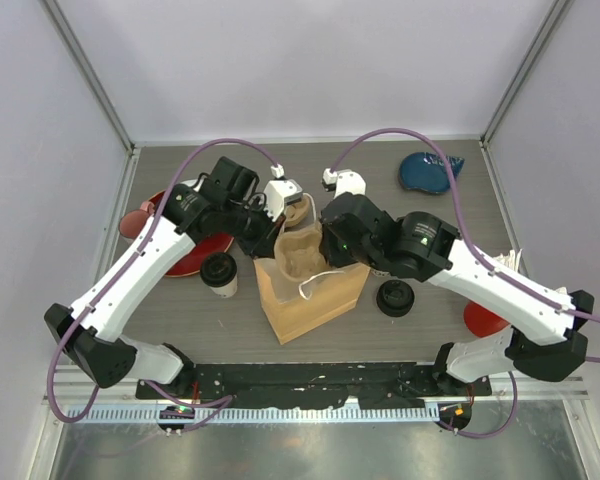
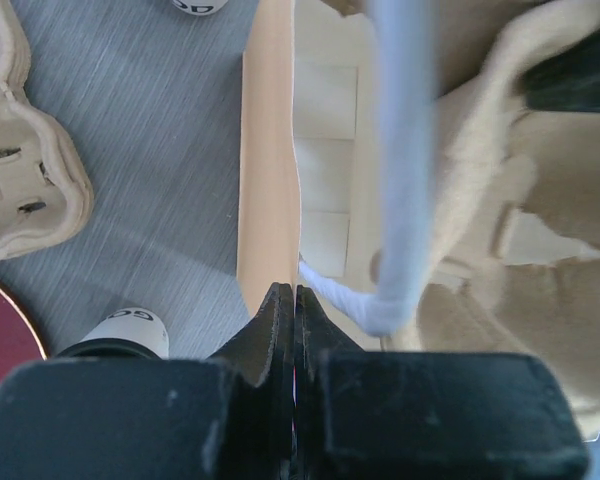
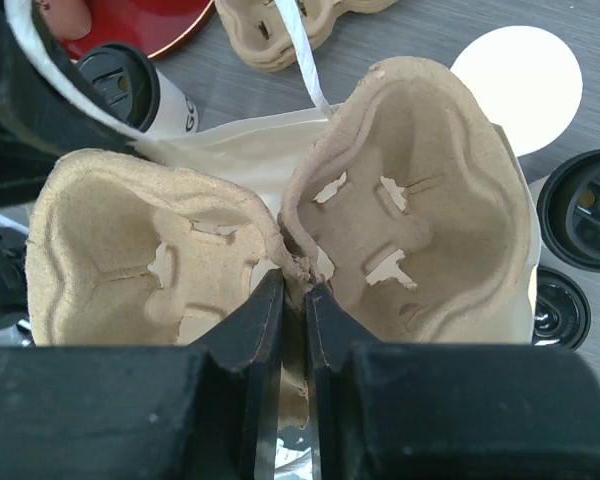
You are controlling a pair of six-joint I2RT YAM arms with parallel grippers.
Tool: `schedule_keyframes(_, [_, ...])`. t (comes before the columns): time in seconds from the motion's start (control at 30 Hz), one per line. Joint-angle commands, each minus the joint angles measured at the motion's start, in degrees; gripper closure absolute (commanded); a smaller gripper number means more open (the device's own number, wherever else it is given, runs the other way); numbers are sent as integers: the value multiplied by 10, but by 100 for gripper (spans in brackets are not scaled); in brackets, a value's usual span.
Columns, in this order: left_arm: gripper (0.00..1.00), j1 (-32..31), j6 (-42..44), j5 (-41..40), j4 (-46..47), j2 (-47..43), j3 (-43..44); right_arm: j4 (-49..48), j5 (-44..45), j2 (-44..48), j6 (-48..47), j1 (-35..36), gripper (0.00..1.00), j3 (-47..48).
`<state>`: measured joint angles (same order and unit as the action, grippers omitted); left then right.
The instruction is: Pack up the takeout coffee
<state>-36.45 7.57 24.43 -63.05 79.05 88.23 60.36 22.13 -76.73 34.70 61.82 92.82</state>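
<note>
One takeout coffee cup (image 1: 220, 273), white with a black lid, stands left of the brown paper bag (image 1: 315, 300); it also shows in the right wrist view (image 3: 130, 85). A second black-lidded cup (image 1: 394, 298) stands right of the bag. My right gripper (image 3: 295, 285) is shut on the centre ridge of a pulp cup carrier (image 3: 430, 200), which hangs in the bag's open mouth (image 1: 300, 250). My left gripper (image 2: 295, 292) is shut on the bag's rim (image 2: 270, 180), beside a white handle (image 2: 405, 180).
A red plate (image 1: 170, 240) lies at the left, with a stack of pulp carriers (image 2: 20, 170) beside it. A blue dish (image 1: 427, 172) sits at the back right and a red object (image 1: 483, 320) at the right. A white disc (image 3: 520, 75) lies beyond the carrier.
</note>
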Motion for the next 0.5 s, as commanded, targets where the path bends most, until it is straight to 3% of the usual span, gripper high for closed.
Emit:
schedule_keyframes(0.0, [100,-6,-13,0,23,-25,-2,-35,29,-47,-5,0,99,-10])
schedule_keyframes(0.47, [100,-12,-3,-17,32,-23,5,-35,56,-83,-3,7,99,-35])
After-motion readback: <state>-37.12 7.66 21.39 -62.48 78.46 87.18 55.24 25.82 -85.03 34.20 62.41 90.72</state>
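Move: The right hand holds the drink carrier by its middle web at the mouth of the paper bag, whose middle lies about 3 cm left, 1 cm ahead and some 17 cm below that hand. From the same hand, the left lidded cup stands level, about 22 cm left; the black lid lies 14 cm right and 1 cm back. From the left hand the bag's middle is about 8 cm right, 2 cm back and 13 cm below. Downward, about 4.5 cm, and roughly 3 cm each to the left and forward, the right hand lowers the drink carrier deeper into the paper bag's mouth, keeping its pinch on the web and tipping its left side down a mere 5 degrees; most of this comes early, then it slows. The left hand practically stays in place, still shut on the rim at the bag's far left corner. ##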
